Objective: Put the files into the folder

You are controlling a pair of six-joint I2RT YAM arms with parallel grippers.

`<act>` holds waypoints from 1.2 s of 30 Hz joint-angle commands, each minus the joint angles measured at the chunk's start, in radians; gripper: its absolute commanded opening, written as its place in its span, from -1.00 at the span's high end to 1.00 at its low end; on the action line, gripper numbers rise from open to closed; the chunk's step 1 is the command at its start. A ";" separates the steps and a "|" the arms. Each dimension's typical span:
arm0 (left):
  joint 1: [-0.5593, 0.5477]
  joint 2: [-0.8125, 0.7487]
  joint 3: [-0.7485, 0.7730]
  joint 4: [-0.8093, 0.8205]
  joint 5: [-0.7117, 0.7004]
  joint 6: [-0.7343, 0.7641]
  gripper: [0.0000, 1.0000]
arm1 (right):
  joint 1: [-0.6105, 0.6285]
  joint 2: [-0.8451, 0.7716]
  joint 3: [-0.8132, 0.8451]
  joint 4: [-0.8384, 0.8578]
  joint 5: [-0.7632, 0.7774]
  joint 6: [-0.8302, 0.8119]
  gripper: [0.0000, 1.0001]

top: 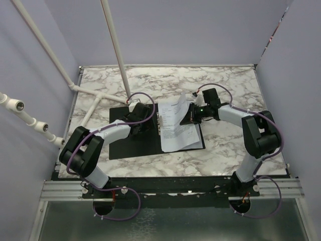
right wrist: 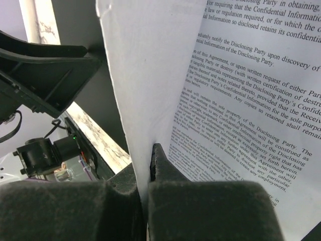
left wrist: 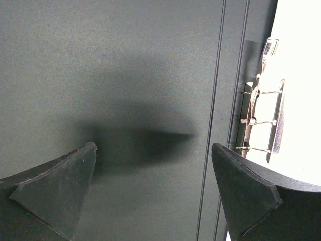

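Note:
The folder (top: 125,143) lies open on the marble table, black inside facing up, its silver clip (left wrist: 261,120) at the spine. The files (top: 175,128), white sheets with black print, rest on the folder's right half with their right edge lifted. My right gripper (top: 189,116) is shut on that raised edge; in the right wrist view its fingers (right wrist: 150,153) pinch the files (right wrist: 230,100). My left gripper (top: 145,119) hovers low over the folder's left half (left wrist: 125,75) near the spine, open (left wrist: 153,150), with nothing between its fingers. The files (left wrist: 301,60) show bright beyond the clip.
White pipes (top: 95,98) lie on the table at the back left, and one pipe (top: 114,45) slants up from beside the folder's far edge. Lavender walls close the table on three sides. The left arm (right wrist: 40,75) shows beyond the lifted sheets.

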 commanded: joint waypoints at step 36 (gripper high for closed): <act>0.000 0.027 -0.039 -0.004 0.045 -0.001 -0.98 | -0.001 -0.048 -0.007 -0.124 0.353 -0.049 -0.32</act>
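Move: Directly under the right hand, about 6 cm down, lies the middle of the folder's right half, onto which the pinched file is being lowered. From this hand the ring clip is some 12 cm to the left, 1 cm farther out and 5 cm lower. The middle of the folder's left half is about 24 cm to the left, 2 cm nearer and 6 cm lower. From the left hand, the folder's right half is roughly 20 cm to the right, level in reach and 3 cm lower. Letting go of the file's curled sheets, the right hand sinks about 3 cm towards the folder's right half, easing back slightly as its fingers open from shut to about two-thirds. It then swings forward and to the right, away from the ring clip, ending about 4 cm to the right, while the wrist rolls its left side down some 15 degrees so that the fingers point more steeply down. ##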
